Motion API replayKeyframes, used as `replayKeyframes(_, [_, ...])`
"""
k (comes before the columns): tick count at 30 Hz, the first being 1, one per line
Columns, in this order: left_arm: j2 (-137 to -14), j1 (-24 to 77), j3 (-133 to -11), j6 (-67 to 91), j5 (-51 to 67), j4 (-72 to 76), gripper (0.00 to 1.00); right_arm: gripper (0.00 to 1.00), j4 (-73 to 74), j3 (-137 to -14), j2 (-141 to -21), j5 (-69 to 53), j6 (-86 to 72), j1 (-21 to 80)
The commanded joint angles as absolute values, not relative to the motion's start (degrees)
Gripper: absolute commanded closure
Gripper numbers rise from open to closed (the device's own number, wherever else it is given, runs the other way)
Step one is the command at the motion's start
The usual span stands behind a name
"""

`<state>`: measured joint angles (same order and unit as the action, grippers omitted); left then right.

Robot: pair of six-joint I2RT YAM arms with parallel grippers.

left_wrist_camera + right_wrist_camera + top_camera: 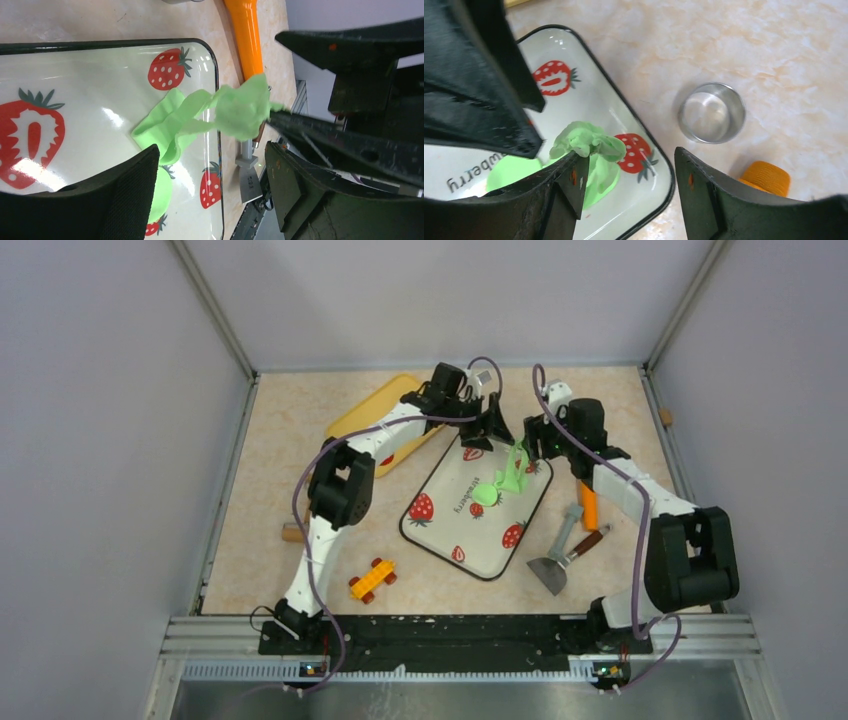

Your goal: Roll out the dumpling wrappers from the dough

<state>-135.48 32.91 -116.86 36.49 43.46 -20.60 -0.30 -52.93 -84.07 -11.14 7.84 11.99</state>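
Observation:
A ragged scrap of green dough (240, 110) hangs stretched over the strawberry tray (440, 540). Its upper end sticks to the tip of one of my right gripper's fingers (566, 182), and its lower end droops to the tray (160, 130). My right gripper (630, 165) is open, with nothing between its jaws. Close beside it on the left, my left gripper (212, 165) is open above the tray, a little apart from the scrap. A flat green oval, a dumpling wrapper (487, 492), lies on the tray below, partly hidden behind my left finger in the left wrist view.
A yellow tray (385, 415) lies at the back left under the left arm. An orange-handled tool (588, 505) and a metal scraper (555, 565) lie right of the strawberry tray. A steel cup (711, 112) stands beyond its corner. A toy car (372, 580) sits front left.

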Motion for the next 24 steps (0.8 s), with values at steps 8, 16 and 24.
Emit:
replayKeyframes(8, [-130.6, 31.9, -116.8, 32.1, 44.0, -22.7, 0.20, 0.36, -0.1, -52.9, -82.3, -13.7, 7.4, 10.4])
replayKeyframes(16, [-128.5, 29.0, -114.8, 27.5, 44.3, -23.3, 0.21, 0.35, 16.7, -57.6, -79.6, -27.2, 6.6, 10.3])
replayKeyframes(24, [-126.3, 26.9, -112.1, 26.3, 50.3, -19.1, 0.21, 0.34, 24.5, -65.8, -86.1, -30.0, 11.2, 8.1])
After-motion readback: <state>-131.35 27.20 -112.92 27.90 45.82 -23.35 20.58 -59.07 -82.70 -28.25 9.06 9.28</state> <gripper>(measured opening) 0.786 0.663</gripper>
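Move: The scrap's folded lower part lies on the tray about 8 cm back and 5 cm left of the right hand and 11 below; its top end already sticks to that hand's left finger. The round wrapper is some 11 cm back and 10 left of the right hand; the metal cup stands 3 cm ahead and 5 right, both about 10 below. From the left hand the folded dough lies about 8 cm back, 4 right and 11 below. Dough keeps clinging to the right gripper's left finger while that hand, after edging just over 1 cm to the right, swings back some 6 cm and left about 3 over the tray towards the folded part, tipping down and turning counter-clockwise by 10 to 15 degrees. The empty left hand draws away to its left about 5 cm, lastly also forward and up a little; both grippers stay open. ##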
